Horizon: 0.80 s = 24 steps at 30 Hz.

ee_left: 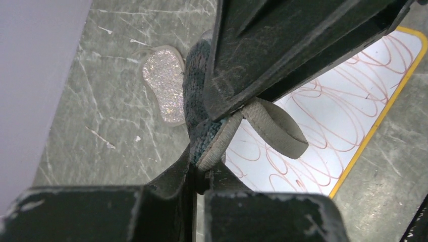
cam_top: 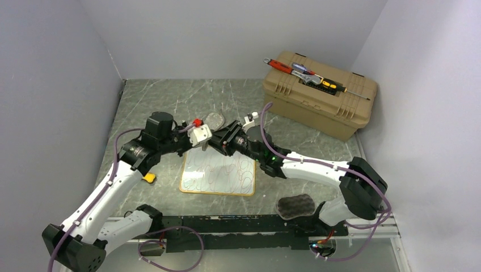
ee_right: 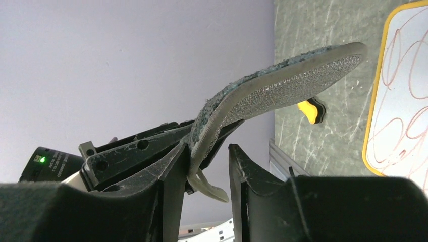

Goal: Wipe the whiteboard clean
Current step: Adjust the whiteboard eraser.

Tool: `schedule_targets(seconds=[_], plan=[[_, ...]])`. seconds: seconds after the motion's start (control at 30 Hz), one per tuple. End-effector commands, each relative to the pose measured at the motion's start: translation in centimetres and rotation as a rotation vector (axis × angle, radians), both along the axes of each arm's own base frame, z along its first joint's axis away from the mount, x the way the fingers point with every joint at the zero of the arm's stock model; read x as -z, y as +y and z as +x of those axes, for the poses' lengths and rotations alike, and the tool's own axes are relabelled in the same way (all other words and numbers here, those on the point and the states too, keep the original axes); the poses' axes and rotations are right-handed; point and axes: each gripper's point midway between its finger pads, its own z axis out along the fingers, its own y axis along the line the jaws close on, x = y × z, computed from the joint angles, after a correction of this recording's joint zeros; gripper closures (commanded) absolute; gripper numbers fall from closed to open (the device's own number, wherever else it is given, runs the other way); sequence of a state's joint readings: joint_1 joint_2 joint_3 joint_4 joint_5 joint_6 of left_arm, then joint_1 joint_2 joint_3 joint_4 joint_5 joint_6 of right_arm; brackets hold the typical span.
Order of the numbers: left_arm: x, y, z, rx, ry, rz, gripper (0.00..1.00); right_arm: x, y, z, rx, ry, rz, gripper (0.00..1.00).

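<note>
The whiteboard (cam_top: 218, 173), yellow-framed and covered in reddish scribbles, lies flat between the arms and shows in both wrist views (ee_left: 353, 85) (ee_right: 404, 101). Both grippers meet above its far edge. My left gripper (cam_top: 210, 141) (ee_left: 204, 169) is shut on the end of a flat eraser pad (ee_left: 199, 96) with a fuzzy blue-grey face and a grey strap loop. My right gripper (cam_top: 222, 141) (ee_right: 209, 151) is open around that same pad (ee_right: 282, 83). The pad rests against one finger, with a gap to the other.
A second, glittery grey pad (cam_top: 214, 119) (ee_left: 164, 83) lies on the table beyond the board. A dark sponge (cam_top: 295, 205) sits near the right arm's base, and a small yellow piece (cam_top: 149, 178) left of the board. A tan toolbox (cam_top: 317, 96) with tools stands at back right.
</note>
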<state>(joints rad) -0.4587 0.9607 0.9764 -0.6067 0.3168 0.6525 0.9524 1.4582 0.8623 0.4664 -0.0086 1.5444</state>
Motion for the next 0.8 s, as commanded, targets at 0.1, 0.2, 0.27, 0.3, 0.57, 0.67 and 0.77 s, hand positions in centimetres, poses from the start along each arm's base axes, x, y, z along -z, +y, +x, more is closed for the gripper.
schedule_targets(seconds=[0.1, 0.2, 0.27, 0.3, 0.57, 0.67, 0.77], plan=[[-0.7, -0.8, 0.5, 0.051, -0.134, 0.088, 0.98, -2.1, 0.5, 0.0, -0.021, -0.025, 0.049, 0.63], [-0.5, -0.9, 0.4, 0.059, -0.144, 0.113, 0.98, -2.1, 0.5, 0.0, -0.021, -0.026, 0.042, 0.62], [-0.4, -0.9, 0.4, 0.061, -0.148, 0.118, 0.98, -2.0, 0.2, 0.1, -0.015, -0.027, 0.04, 0.63], [-0.4, -0.9, 0.5, 0.059, -0.149, 0.12, 0.98, -1.7, -0.1, 0.1, -0.008, -0.027, 0.035, 0.66], [0.2, -0.7, 0.8, -0.049, -0.014, 0.1, 0.63, 0.8, -2.0, 0.0, -0.001, -0.044, -0.185, 1.0], [1.1, -0.1, 1.1, -0.174, 0.107, 0.1, 0.35, 4.2, -5.2, -0.2, 0.005, -0.04, -0.486, 1.0], [2.2, 0.4, 1.2, -0.264, 0.205, 0.111, 0.2, 6.8, -8.8, -1.1, -0.015, -0.017, -0.693, 1.0]])
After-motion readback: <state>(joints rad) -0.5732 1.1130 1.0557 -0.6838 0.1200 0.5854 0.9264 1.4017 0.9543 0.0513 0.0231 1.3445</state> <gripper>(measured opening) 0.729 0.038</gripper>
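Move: The eraser, gripped by the left hand, has its middle about 5 cm below and 3 cm ahead of the right hand, some 3 cm to its left; from the left hand, it is 4 cm ahead and 5 below. The whiteboard's middle lies 5 cm back, 3 to the right and 26 below the right hand; the grey scrub pad is 12 cm ahead of that hand and 2 to its right, on the table. Right fingers shut on the eraser, left fingers then open, and the right hand dips down-right about 5 cm. ##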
